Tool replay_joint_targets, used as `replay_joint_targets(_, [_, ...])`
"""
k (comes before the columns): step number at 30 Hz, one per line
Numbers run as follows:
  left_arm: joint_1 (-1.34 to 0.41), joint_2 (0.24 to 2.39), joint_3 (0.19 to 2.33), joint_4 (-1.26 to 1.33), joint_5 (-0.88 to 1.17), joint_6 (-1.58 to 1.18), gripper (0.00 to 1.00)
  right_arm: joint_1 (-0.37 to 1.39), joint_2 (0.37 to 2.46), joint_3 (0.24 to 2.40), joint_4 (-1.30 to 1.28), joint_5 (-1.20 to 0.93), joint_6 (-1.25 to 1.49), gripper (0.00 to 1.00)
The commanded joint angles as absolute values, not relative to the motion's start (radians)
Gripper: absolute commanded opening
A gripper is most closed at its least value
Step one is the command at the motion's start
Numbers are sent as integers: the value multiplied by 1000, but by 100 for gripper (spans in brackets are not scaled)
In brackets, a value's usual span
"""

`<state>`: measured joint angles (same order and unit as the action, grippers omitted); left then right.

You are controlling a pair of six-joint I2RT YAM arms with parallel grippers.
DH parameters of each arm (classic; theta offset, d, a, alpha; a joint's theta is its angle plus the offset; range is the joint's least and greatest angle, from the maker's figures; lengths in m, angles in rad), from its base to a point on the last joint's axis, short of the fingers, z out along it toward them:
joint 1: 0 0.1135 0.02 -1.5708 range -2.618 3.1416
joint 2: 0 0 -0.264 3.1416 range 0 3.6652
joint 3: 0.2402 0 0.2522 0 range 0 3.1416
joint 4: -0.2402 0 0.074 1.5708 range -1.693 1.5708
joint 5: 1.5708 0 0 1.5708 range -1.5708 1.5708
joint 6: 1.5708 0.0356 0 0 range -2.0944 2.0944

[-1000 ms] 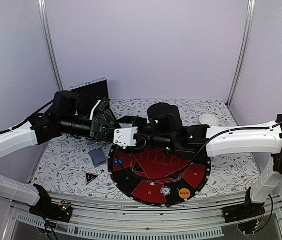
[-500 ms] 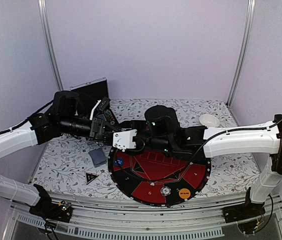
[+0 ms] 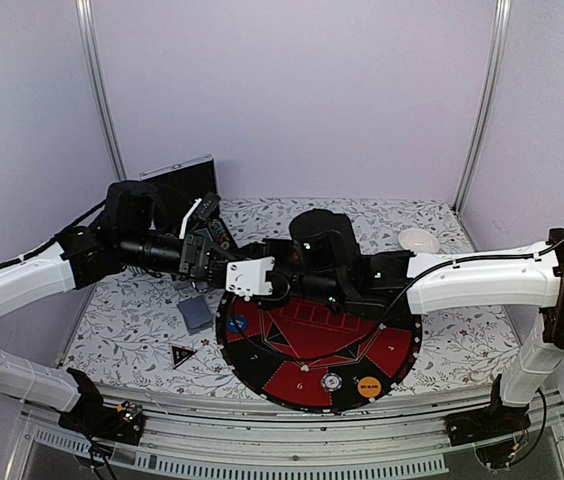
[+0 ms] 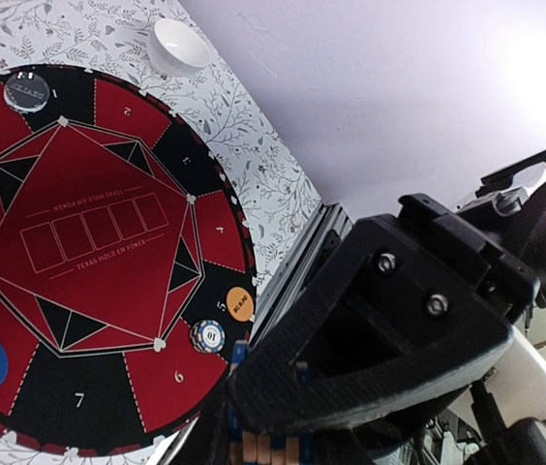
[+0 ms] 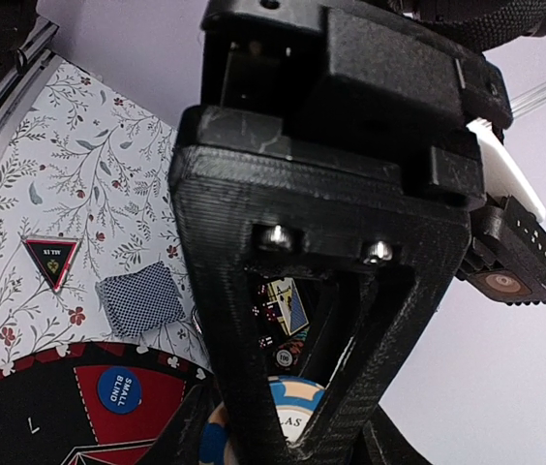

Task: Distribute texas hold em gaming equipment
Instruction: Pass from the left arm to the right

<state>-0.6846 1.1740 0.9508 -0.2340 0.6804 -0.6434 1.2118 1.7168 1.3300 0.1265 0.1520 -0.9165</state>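
Above the far left rim of the round red-and-black mat [image 3: 312, 345] my two grippers meet nose to nose. The left gripper [image 4: 263, 441] is shut on a stack of blue-and-orange striped poker chips [image 4: 254, 448]. The right gripper [image 5: 288, 426] has a finger on each side of the stack's top chip [image 5: 292, 412]; whether they touch it is hidden. On the mat lie a blue small blind button [image 3: 237, 324], an orange big blind button [image 3: 368, 385] and one chip [image 3: 332, 381]. A grey-blue card deck [image 3: 196, 314] and a black triangular marker [image 3: 183, 354] lie left of the mat.
A silver-edged black case [image 3: 180, 185] stands open at the back left behind the left arm. A white bowl [image 3: 419, 240] sits at the back right. A silver dealer disc [image 4: 27, 93] lies on the mat's far side. Both arms reach high over the mat's back edge.
The right arm has slid a little to the left, closer to the left gripper, and its jaws have narrowed around the top chip. The left arm has held still.
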Motion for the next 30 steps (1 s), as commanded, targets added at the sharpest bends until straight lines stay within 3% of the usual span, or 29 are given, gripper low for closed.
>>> replay_joint_targets(1, [-698,1168,959,-212,723,-646,0,1205,1723,1367,147,181,-900,4])
replay_joint_targets(5, [-698,1169,948,-204,724,-650,0,1205,1718,1370,147,193,-885,3])
replay_joint_targets(11, [-698,1175,941,-203,720,-648,18,1205,1713,1373,145,178,-864,2])
replay_joint_targets(24, [-698,1179,943,-223,688,-633,33,1204,1713,1379,115,169,-856,2])
replay_joint_targets(27, [-697,1177,950,-233,674,-624,41,1204,1712,1379,102,165,-850,2])
replay_joint_targets(30, [-695,1169,961,-254,630,-607,57,1205,1712,1381,76,153,-834,2])
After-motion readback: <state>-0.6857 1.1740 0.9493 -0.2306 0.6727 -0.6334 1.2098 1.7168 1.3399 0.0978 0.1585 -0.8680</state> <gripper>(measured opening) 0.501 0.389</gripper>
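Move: The chip stack is already between both grippers: it lies within about a centimetre of my left hand's finger point, and likewise of my right's. Counted from my left hand, the small blind button is roughly 26 cm below, 6 cm ahead and 4 cm to the left. The grey card deck is about 9 cm ahead and 15 cm left, also some 26 cm down. I keep my right fingers clamped on the chip stack and hold that hand in place, tipping it only a few degrees. Once they have stayed shut on the chips for about half a second, my left fingers spread, from roughly a fifth to half open, and let go of the stack. My left arm doesn't travel. ##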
